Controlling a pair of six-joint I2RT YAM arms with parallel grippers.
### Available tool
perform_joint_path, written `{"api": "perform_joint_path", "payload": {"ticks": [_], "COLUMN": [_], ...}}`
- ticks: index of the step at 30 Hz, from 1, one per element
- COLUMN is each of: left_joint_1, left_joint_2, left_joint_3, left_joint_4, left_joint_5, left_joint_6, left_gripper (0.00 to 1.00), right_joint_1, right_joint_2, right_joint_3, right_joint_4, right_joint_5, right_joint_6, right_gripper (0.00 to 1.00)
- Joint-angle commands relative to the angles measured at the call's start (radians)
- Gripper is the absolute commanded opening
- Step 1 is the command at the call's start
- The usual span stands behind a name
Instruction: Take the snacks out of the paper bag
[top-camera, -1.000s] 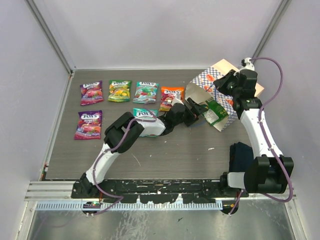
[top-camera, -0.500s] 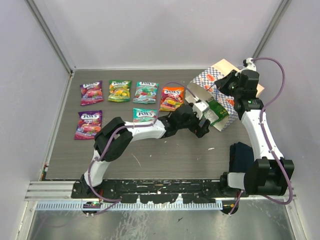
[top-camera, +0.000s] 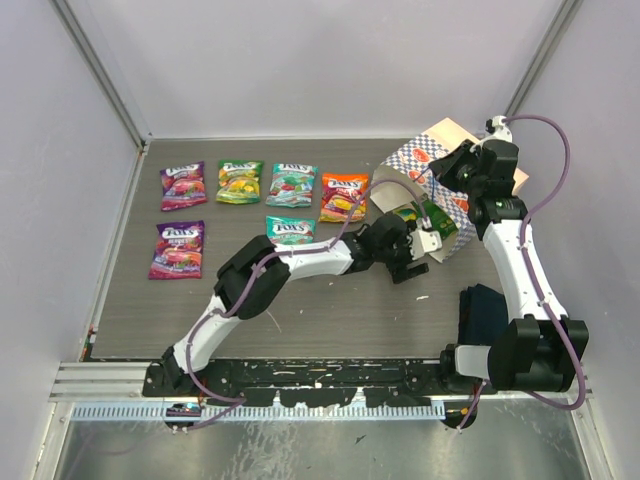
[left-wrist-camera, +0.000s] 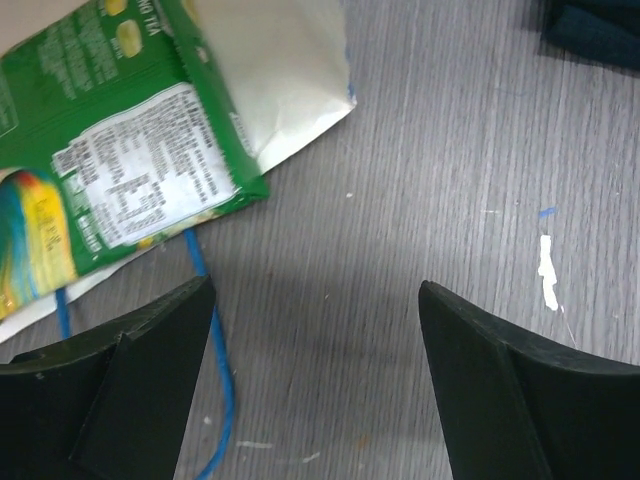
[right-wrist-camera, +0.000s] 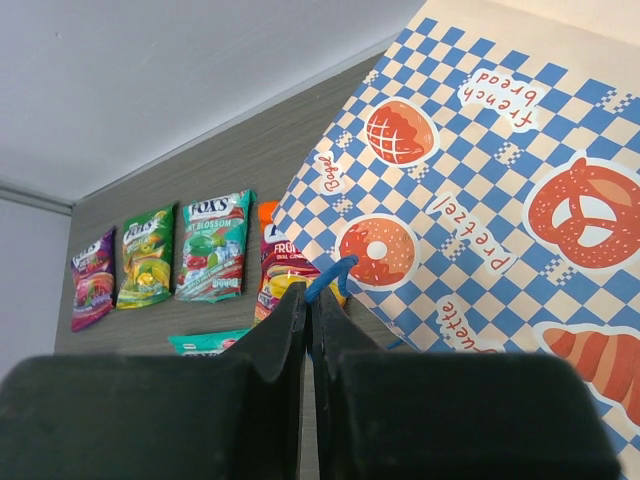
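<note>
The paper bag (top-camera: 420, 160) lies on its side at the back right, mouth facing left. My right gripper (right-wrist-camera: 308, 295) is shut on its blue cord handle (right-wrist-camera: 330, 275) and holds the mouth up. A green snack (top-camera: 423, 217) lies in the mouth, label side up (left-wrist-camera: 120, 180). My left gripper (left-wrist-camera: 315, 290) hovers open over bare table just in front of that packet, nothing between its fingers (left-wrist-camera: 150, 380). Several snacks lie in rows to the left: purple (top-camera: 182, 185), green (top-camera: 239, 182), teal (top-camera: 291, 184), orange (top-camera: 343, 195), purple (top-camera: 177, 248), teal (top-camera: 290, 230).
A dark blue cloth (top-camera: 485, 310) lies near the right arm's base. The bag's second blue cord (left-wrist-camera: 205, 330) trails on the table by my left finger. White specks (left-wrist-camera: 547, 270) mark the grey tabletop. Enclosure walls stand close on three sides.
My left gripper has turned and shifted a little at the bag's mouth, still open, its jaws slightly narrower. The right gripper has kept its hold on the handle.
</note>
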Motion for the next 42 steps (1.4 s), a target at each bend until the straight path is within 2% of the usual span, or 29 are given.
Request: {"api": "perform_joint_path", "payload": {"ticks": [1,12,23,30,36,37,38,39,40,42], "left_joint_1": [-0.024,-0.025,-0.024,-0.016,-0.014,-0.014,-0.015,-0.014,-0.015,-0.014], "left_joint_2": [0.033,0.13,0.23,0.246,0.25,0.25,0.248,0.245,0.237,0.21], "left_joint_3": [0.081,0.185,0.351,0.352,0.353,0.353,0.351,0.348,0.337,0.295], "left_joint_4": [0.068,0.175,0.058,0.052,0.045,0.045,0.044,0.047,0.057,0.087], "left_joint_5": [0.016,-0.053,-0.106,-0.132,-0.148,-0.147,-0.144,-0.145,-0.145,-0.145], "left_joint_6": [0.054,0.034,0.0,-0.027,-0.037,-0.038,-0.041,-0.045,-0.049,-0.057], "left_gripper": [0.83,0.67,0.51,0.33,0.3,0.28,0.18,0.04,0.0,0.0], "right_joint_1": [-0.005,-0.005,-0.005,-0.005,-0.005,-0.005,-0.005,-0.005,-0.005,-0.005], "right_joint_2": [-0.039,-0.033,-0.028,-0.026,-0.026,-0.026,-0.025,-0.026,-0.026,-0.024], "right_joint_3": [0.026,0.022,0.021,0.018,0.016,0.017,0.015,0.014,0.015,0.015], "right_joint_4": [0.038,0.04,0.043,0.047,0.052,0.052,0.052,0.052,0.052,0.052], "right_joint_5": [-0.009,-0.009,-0.019,-0.025,-0.031,-0.032,-0.032,-0.033,-0.032,-0.032], "right_joint_6": [-0.013,-0.019,-0.021,-0.02,-0.018,-0.016,-0.017,-0.017,-0.017,-0.017], "right_gripper": [0.01,0.01,0.01,0.01,0.01,0.01,0.01,0.01,0.01,0.01]}}
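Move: Just inside the bag's mouth, the green snack pack has its middle about 10 cm ahead of the left hand, 6 cm to its right and 3 cm below; its near corner is closer. The paper bag's middle is roughly 17 cm ahead and 8 cm to the right. The orange snack lies some 15 cm ahead and 17 cm to the left, about 5 cm lower. From the right hand, the green pack is about 6 cm back, 4 cm right and 24 cm down. Reaching into the bag's mouth, the left hand goes about 5 cm right and 4 cm forward to the green pack's near corner, then sinks some 2 cm at the end. Its wide-open fingers close steadily to shut, pinching the edge at that corner. The right hand stays still, keeping hold of the blue bag handle. ##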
